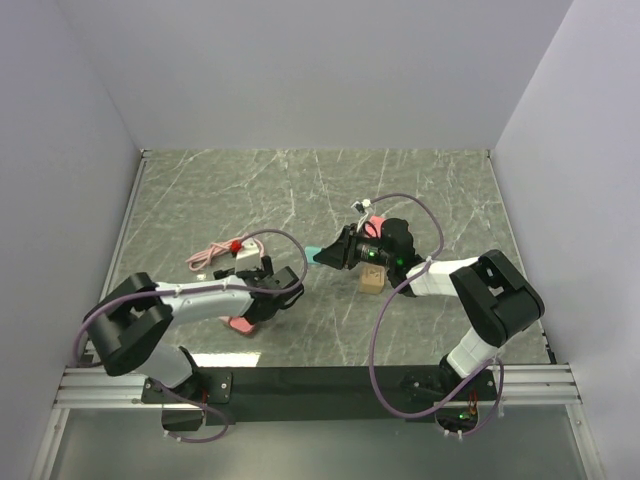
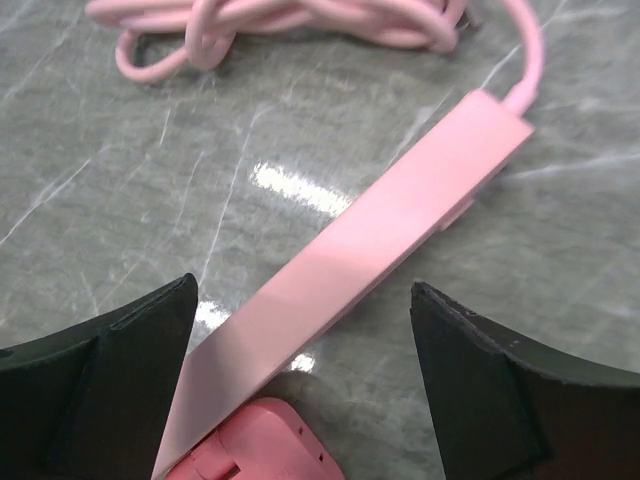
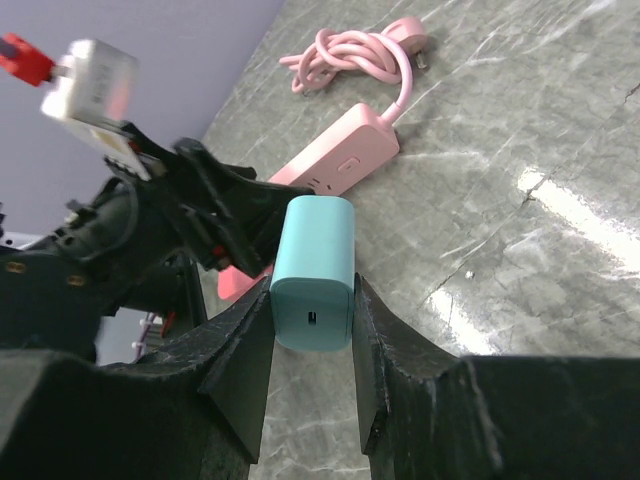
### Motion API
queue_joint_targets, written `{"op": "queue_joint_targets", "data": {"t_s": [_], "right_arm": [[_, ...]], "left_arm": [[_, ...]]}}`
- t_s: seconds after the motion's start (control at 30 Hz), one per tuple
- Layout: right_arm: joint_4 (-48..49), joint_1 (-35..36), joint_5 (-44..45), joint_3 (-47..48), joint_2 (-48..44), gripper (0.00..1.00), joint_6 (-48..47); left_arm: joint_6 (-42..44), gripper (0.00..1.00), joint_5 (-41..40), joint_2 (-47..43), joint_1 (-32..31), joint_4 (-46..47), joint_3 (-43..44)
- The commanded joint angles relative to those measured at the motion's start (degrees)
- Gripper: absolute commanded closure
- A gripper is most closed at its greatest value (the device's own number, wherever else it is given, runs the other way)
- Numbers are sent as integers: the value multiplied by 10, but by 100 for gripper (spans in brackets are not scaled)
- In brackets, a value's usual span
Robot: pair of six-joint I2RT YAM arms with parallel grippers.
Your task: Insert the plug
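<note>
A teal plug [image 3: 313, 262] sits squeezed between the fingers of my right gripper [image 3: 312, 300], held above the table; the top view shows this plug [image 1: 315, 255] pointing left. The pink power strip [image 2: 390, 215] lies diagonally on the table between the fingers of my left gripper [image 2: 300, 330], which stands open around it. In the right wrist view the strip [image 3: 340, 158] lies just beyond the plug, with my left gripper [image 3: 205, 200] over its near end. My left gripper [image 1: 268, 290] hides most of the strip from above.
The strip's pink cable [image 2: 290, 20] lies coiled behind it [image 1: 210, 258]. A rounded pink piece [image 2: 262, 445] lies beside the strip's near end. A small wooden block [image 1: 372, 281] sits under the right arm. A white box [image 1: 245, 251] with a red tip rides near the left wrist.
</note>
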Motion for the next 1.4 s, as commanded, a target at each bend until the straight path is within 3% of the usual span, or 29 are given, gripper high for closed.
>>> {"op": "queue_joint_targets", "data": {"t_s": [0.0, 0.17, 0.23, 0.43, 0.57, 0.77, 1.37], "right_arm": [[36, -5, -9, 5, -4, 100, 1], [39, -5, -10, 6, 0, 100, 3], [35, -5, -9, 7, 1, 100, 1], [29, -5, -6, 10, 2, 100, -3], [16, -5, 1, 8, -6, 100, -11], [9, -5, 6, 5, -9, 100, -15], [-1, -4, 4, 16, 4, 100, -20]], "left_arm": [[-32, 6, 13, 25, 2, -44, 27], [-7, 5, 44, 51, 15, -21, 32], [23, 6, 77, 52, 16, 36, 19], [97, 28, 181, 73, 7, 184, -1], [127, 30, 212, 99, -4, 245, 14], [158, 29, 199, 119, -5, 249, 48], [88, 35, 196, 16, -28, 270, -72]]}}
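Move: The pink power strip runs slantwise under the left hand, cord end forward and right; its middle is roughly 3 cm back, 1 cm to the right and 3 cm below. The red block at its near end sits about 12 cm back, neither left nor right, and the cord coil some 5 cm ahead and 3 cm left. From the right hand, still gripping the teal plug, the strip's middle lies about 18 cm left, 6 cm back and 10 cm below. The wide-open left hand first sinks about 3 cm over the power strip, then partly closes its fingers and sweeps some 9 cm to the right and a little forward, its left finger pushing the strip's left side, before easing back about 2 cm. Its wrist turns some 15 degrees clockwise and rolls its left side down as much, while the right hand keeps its hold on the teal plug, almost still. ##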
